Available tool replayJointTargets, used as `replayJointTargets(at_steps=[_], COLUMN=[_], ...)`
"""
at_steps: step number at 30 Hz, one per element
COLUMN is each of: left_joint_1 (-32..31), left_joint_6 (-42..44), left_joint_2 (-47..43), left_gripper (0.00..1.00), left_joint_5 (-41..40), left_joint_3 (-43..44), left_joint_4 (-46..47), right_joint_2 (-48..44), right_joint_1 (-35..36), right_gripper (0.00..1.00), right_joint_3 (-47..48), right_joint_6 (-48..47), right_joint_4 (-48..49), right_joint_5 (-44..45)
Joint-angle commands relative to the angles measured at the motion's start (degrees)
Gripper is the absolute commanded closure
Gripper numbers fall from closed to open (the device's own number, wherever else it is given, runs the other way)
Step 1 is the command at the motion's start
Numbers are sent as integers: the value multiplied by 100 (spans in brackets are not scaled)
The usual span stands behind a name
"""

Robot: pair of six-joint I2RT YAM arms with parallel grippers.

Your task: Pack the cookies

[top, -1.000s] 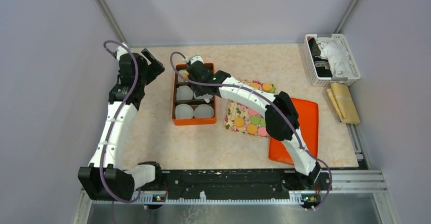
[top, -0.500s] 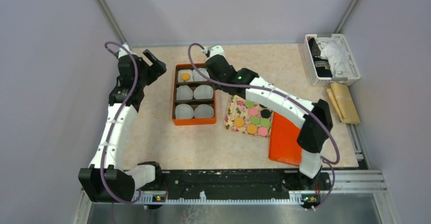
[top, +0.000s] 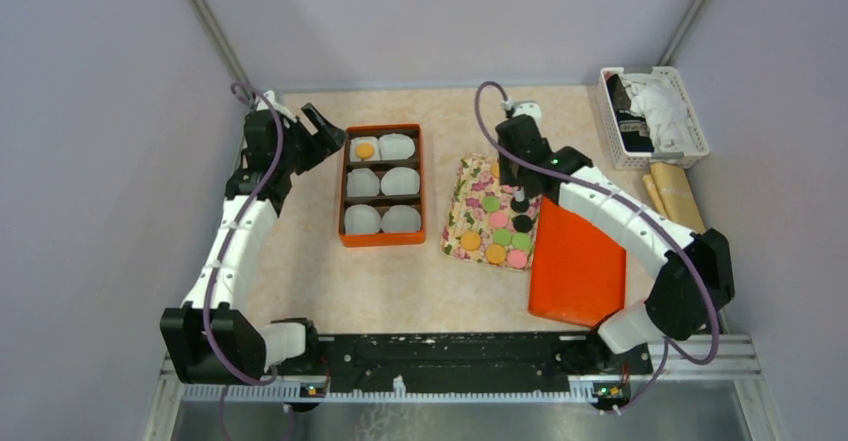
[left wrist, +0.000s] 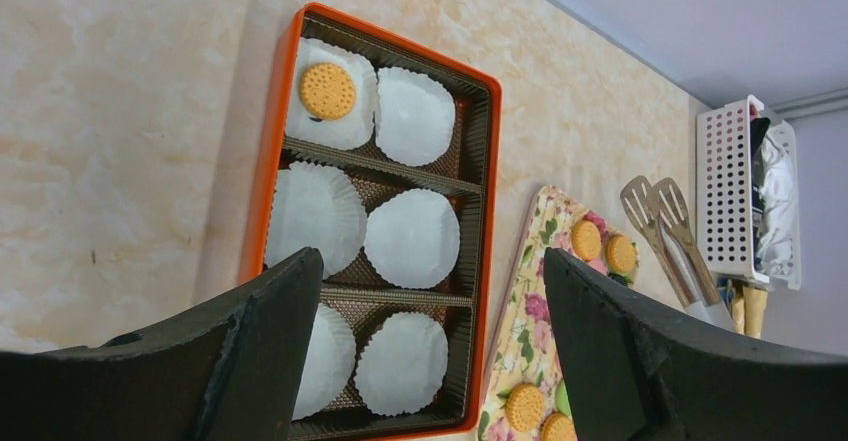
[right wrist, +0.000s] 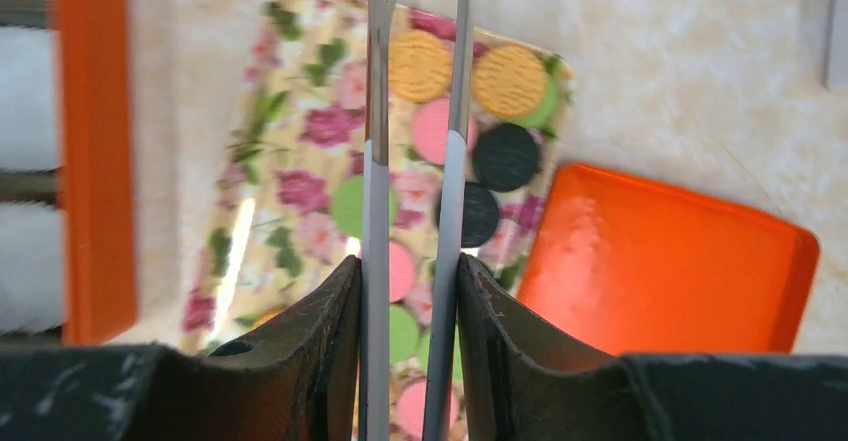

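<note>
Several cookies, orange, pink, green and black, lie on a floral tray. One orange cookie sits in the far left paper cup of the orange box. My right gripper hovers over the tray's far end, shut on metal tongs. The tong tips reach over the orange cookies and show nothing between them. My left gripper stands open beside the box's far left corner, holding nothing. The left wrist view looks down on the box and the cookie in its cup.
The other white paper cups in the box hold nothing. An orange lid lies right of the tray. At the far right stand a white basket and tan packets.
My right arm swung with the tongs from over the box to over the floral tray, leaving an orange cookie in the far left cup. My left gripper shifted slightly toward the box.
</note>
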Motion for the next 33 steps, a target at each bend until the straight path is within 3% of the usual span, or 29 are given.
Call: replayJointTargets(at_steps=[1, 15, 22, 33], left_joint_1=[23, -6, -58, -145], left_joint_6=[-41, -149, -208, -211], left_joint_2=[51, 446, 736, 949], left_gripper=[13, 14, 15, 15], left_joint_5=[315, 513, 700, 556], left_joint_3=[-24, -134, -38, 6], left_joint_4=[411, 700, 731, 787], right_joint_2=[-333, 1896, 2953, 3982], right_joint_1=[-863, -2850, -3627, -3823], right_gripper=[65, 66, 66, 66], right_joint_3=[-307, 961, 1802, 2805], right_joint_6=[169, -93, -459, -1626], right_joint_4=[617, 947, 161, -1447], right_joint_5=[-496, -1629, -2400, -2275])
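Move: My right hand, still holding the tongs above the cookie tray, is taking them to bare table about 13 cm ahead, 19 cm to the right and 18 cm below. From that hand the tray's middle is about 5 cm left and 2 cm back, the orange lid's 14 cm right and 13 cm back, and the white basket's some 41 cm right and 20 cm ahead. My empty left hand has the container's middle about 14 cm to its right, 1 cm back and 23 cm lower. I swing my right hand about 19 cm right off the cookie tray, curving forward some 13 cm and sinking 15 cm to the bare table beyond the orange lid; it turns clockwise and the fingers tip further down, their grip on the tongs kept. Meanwhile my open left hand eases about 5 cm down, right and slightly forward towards the container. ##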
